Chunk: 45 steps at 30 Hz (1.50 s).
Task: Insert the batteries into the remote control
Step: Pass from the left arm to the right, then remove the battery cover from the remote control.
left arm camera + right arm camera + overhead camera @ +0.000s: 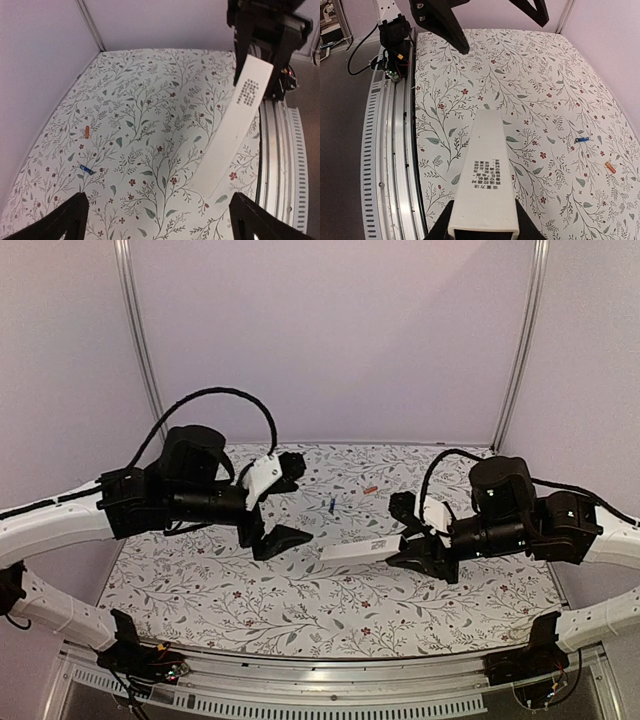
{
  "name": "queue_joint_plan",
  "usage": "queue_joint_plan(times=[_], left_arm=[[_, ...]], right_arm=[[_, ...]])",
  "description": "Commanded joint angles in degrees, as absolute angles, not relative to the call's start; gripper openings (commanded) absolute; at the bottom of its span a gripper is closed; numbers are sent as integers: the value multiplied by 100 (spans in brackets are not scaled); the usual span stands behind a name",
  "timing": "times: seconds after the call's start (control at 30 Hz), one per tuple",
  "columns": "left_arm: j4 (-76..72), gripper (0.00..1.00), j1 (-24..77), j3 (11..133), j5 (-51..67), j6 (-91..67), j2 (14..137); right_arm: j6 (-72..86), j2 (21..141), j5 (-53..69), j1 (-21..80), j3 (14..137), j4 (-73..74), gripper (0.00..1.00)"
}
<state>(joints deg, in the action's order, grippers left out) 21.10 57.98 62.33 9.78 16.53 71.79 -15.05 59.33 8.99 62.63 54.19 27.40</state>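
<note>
The white remote control [360, 551] hangs above the mat, printed side up, with my right gripper [415, 552] shut on its right end. In the right wrist view the remote [487, 170] runs away from the gripper [482, 227], whose jaws press on both its sides. My left gripper [295, 502] is wide open and holds nothing, just left of the remote's free end. In the left wrist view its gripper [165, 222] spans bare mat, with the remote [235, 130] ahead to the right. The blue battery [331, 504] and the orange battery [371, 489] lie loose on the mat behind the remote.
The floral mat [300, 600] covers the table up to purple walls at the back and sides. A metal rail [330, 680] runs along the near edge by the arm bases. From the left wrist, the blue battery [86, 169] and the orange battery [87, 132] lie far left.
</note>
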Motion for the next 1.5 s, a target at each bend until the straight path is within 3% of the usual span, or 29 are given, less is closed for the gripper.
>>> queue_joint_plan(times=[0.0,0.17,0.47,0.7,1.2,1.47], left_arm=[[258,99,5160,5557,137,-244,6436],[648,100,4369,5816,1250,-1713,6293],[-148,100,4087,5969,3827,-3471,7083],[-578,94,4113,6025,4155,-4122,7419],[-864,55,4384,6258,4421,-4462,7841],[-155,49,4412,6606,4345,-4019,7944]], right_arm=[[-1428,5533,188,6285,5237,1648,0],[-1630,5462,28,6287,5405,1309,0],[-2032,5456,35,6283,5449,987,0],[-2215,5490,70,6284,5432,771,0],[-2371,5633,144,6288,5459,468,0],[-2408,5527,27,6287,5341,297,0]])
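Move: The remote control is held in the right gripper, its free end reaching left; its middle is about 7 cm to the right hand's left, 2 cm ahead and 4 cm lower. The left gripper is some 23 cm left of the right hand, 5 cm ahead and about level in height. From the left hand, the remote's middle is 14 cm right, 3 cm back, 5 cm below. On the table, 25 cm below the left hand, are the blue battery, 32 cm ahead and 9 cm right, and the orange one, 39 cm ahead and 20 cm right. The left fingers half close about the remote's free end, but whether they touch can't be seen. That open hand first swung up, forward and left about 12 cm, then came back and right to the remote while rolling some 60 degrees, fingers ending nearly level. The right hand keeps its grip, lifting about 9 cm and a little forward and tilting its fingertips up some 25 degrees. ##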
